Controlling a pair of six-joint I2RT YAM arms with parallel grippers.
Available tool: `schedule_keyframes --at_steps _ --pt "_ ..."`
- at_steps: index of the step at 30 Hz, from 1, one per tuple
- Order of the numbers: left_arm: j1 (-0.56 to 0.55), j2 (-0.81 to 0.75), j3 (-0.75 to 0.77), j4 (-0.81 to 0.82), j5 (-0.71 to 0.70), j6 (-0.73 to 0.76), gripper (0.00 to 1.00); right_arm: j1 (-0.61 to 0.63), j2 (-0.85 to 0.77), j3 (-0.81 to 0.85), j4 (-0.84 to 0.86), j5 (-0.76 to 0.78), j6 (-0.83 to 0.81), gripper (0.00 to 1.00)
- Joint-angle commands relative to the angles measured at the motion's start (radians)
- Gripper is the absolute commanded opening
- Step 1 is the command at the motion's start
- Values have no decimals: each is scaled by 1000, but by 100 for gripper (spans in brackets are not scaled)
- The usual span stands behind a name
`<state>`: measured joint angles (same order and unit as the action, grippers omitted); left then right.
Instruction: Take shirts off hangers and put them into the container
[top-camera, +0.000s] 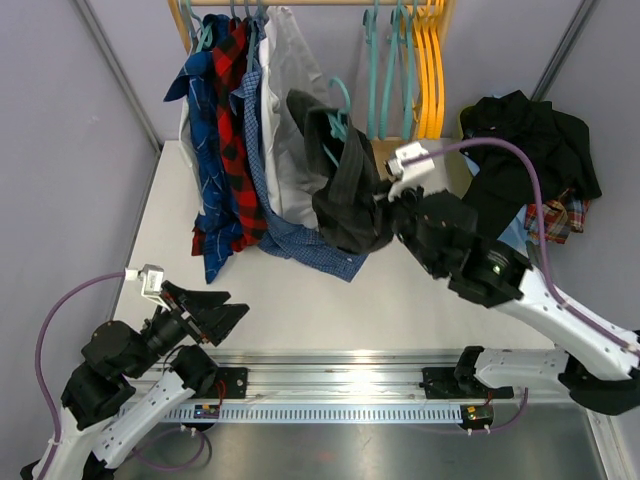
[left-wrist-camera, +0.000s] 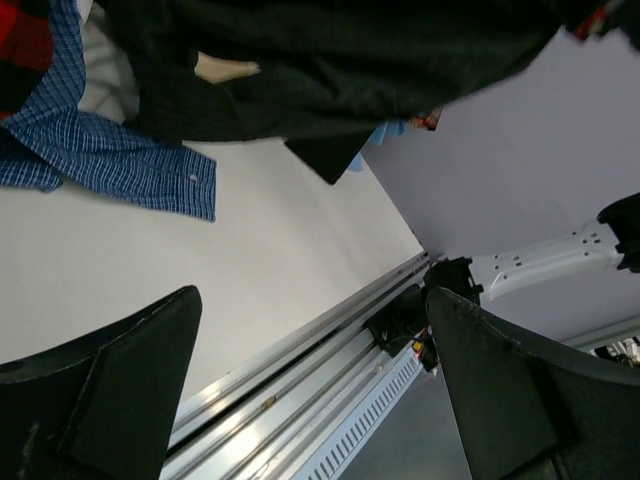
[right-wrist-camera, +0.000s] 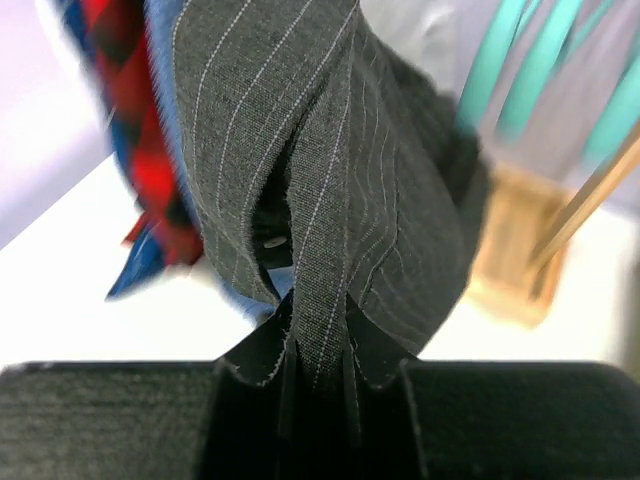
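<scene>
A dark grey pinstriped shirt (top-camera: 345, 195) hangs from a teal hanger (top-camera: 340, 108), pulled off the rail toward the right. My right gripper (top-camera: 385, 205) is shut on a fold of that shirt (right-wrist-camera: 330, 150), and the cloth runs down between its jaws (right-wrist-camera: 318, 375). Blue plaid (top-camera: 205, 150), red-black plaid (top-camera: 235, 110), blue check (top-camera: 300, 240) and white (top-camera: 290, 90) shirts hang on the rail at the left. The container at the right is almost hidden under a black shirt (top-camera: 520, 150) and a brown-red plaid one (top-camera: 555, 215). My left gripper (top-camera: 235, 315) hovers open and empty over the near left of the table (left-wrist-camera: 315, 340).
Empty teal hangers (top-camera: 385, 70) and orange hangers (top-camera: 430, 60) hang on the rail's right half. The rack's wooden base (top-camera: 390, 150) stands behind the grey shirt. A metal rail (top-camera: 340, 370) runs along the table's near edge. Grey walls close in both sides.
</scene>
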<state>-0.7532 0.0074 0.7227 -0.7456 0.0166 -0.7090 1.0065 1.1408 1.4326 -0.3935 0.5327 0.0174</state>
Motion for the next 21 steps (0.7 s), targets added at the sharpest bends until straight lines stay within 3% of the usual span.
schedule_keyframes --at_steps 1,7,14,21 --pt "0 -64 -20 132 37 35 99 107 -97 -148 -60 13 160 0" --pt "0 75 -60 305 104 40 99 262 -225 -306 -260 -19 357 0" --pt "0 259 -141 613 198 -3 99 323 -332 -469 -211 -128 478 0" --pt "-3 384 -193 817 229 -43 99 325 -299 -526 -81 -190 480 0"
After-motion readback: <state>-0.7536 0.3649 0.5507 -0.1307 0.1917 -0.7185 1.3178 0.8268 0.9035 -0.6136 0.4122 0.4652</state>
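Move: Ahead and to the right of the left hand, about 27 cm out, 19 cm right and 17 cm up, is the hanger in the pinched grey shirt. From the right hand, the clear near table it goes to lies some 12 cm back, straight below by about 38 cm. The white shirt hangs roughly 18 cm ahead and 14 cm left, slightly lower; the empty hangers about 25 cm ahead, level sideways and in height. Bringing the grey shirt away from the rack, the right hand keeps its pinch and swings down about 19 cm and back some 14 cm towards the near table, tipping its fingers down and turning counter-clockwise, easing off at the end. Meanwhile the left hand, still wide open, reaches right about 9 cm and forward 5 cm towards the hanger, turning a little clockwise, without touching it. ##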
